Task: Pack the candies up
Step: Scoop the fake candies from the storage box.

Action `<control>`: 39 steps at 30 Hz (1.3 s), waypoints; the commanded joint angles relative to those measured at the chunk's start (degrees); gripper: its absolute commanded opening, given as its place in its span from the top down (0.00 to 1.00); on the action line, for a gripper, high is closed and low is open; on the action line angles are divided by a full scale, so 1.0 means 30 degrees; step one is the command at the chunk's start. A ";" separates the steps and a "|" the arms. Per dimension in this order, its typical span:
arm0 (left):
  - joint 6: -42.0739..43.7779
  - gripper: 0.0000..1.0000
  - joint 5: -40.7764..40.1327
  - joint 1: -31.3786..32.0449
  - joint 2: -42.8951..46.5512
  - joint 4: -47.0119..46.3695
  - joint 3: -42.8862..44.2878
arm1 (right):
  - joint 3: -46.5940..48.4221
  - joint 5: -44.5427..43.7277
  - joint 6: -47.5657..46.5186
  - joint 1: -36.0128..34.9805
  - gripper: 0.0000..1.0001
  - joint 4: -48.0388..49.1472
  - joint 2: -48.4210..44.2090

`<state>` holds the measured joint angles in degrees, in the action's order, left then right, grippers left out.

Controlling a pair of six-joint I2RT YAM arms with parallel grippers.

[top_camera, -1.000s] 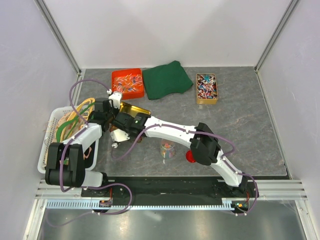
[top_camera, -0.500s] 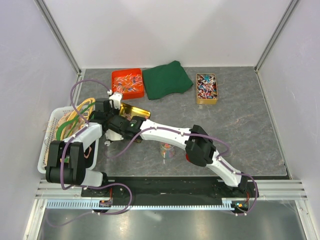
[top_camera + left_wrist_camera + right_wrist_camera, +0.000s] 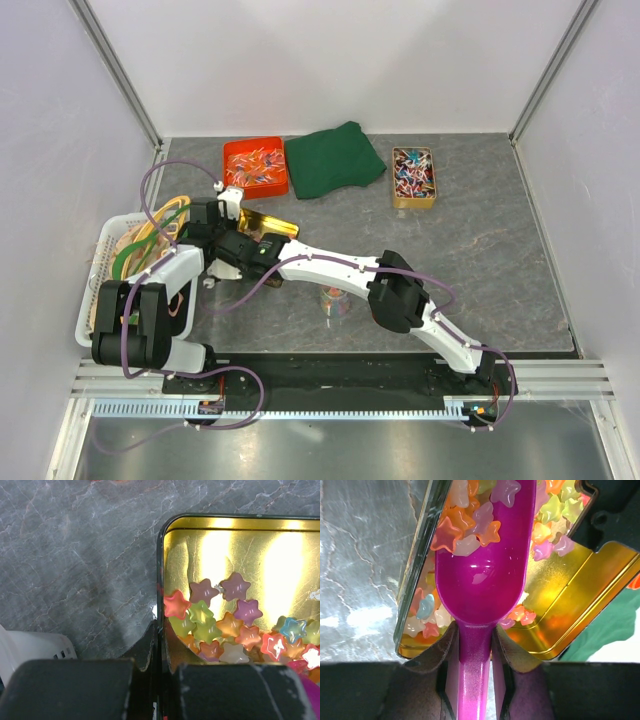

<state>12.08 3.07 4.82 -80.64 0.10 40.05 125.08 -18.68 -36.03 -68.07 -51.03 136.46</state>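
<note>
The candies (image 3: 220, 625) are small glossy stars in orange, yellow, pink, green and purple, heaped in a gold tin (image 3: 161, 570). My left gripper (image 3: 161, 645) is shut on the tin's side wall, one finger inside and one outside. My right gripper (image 3: 474, 640) is shut on the handle of a magenta scoop (image 3: 485, 575). The scoop's bowl lies in the tin among the candies (image 3: 470, 530), with several stars at its far end. From above, the tin (image 3: 270, 223) shows at the left, with both grippers crowded over it.
A small clear jar (image 3: 335, 301) holding coloured pieces stands near the table's front, beside the right arm. An orange tray (image 3: 255, 165), a green cloth (image 3: 335, 160) and a wooden box of wrapped sweets (image 3: 413, 177) line the back. A white basket (image 3: 110, 260) sits left.
The right arm has swung left and pushed the scoop further into the tin. The left gripper has kept its hold on the tin wall.
</note>
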 commanded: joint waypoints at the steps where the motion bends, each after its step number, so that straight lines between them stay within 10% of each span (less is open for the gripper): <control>1: -0.0979 0.98 0.0734 0.0151 0.0308 -0.2406 0.1209 | -0.0205 0.3235 0.1199 -0.0424 1.00 0.1246 -0.0369; 39: -0.0890 0.98 0.0822 0.0151 0.0132 -0.2523 0.1151 | -0.5392 0.3911 0.2959 0.3911 1.00 0.2682 -0.6403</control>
<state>11.64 3.64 5.02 -80.97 -2.76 41.01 110.56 -7.53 -26.61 -57.54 -45.58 122.87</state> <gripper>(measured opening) 0.037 0.322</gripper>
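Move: The right hand holds the purple scoop, its bowl reaching left into the candies in the gold tin; the tin's middle lies about 4 cm ahead of this hand, 3 cm to its left and 5 cm below. The clear jar stands some 15 cm right and 6 cm back, the orange box roughly 21 cm ahead and 2 cm left. From the left hand, pinching the tin's left rim, the tin's middle is about 6 cm right and 1 cm back. After a slight dip, the right hand draws the scoop to the right about 5 cm, then also lifts forward and up, tipping the bowl end up and turning clockwise (some 20 degrees in all), and sinks slightly at the end, grip kept. The left hand keeps pinching the tin's rim, dips a little, then eases about 1.5 cm forward and up. ##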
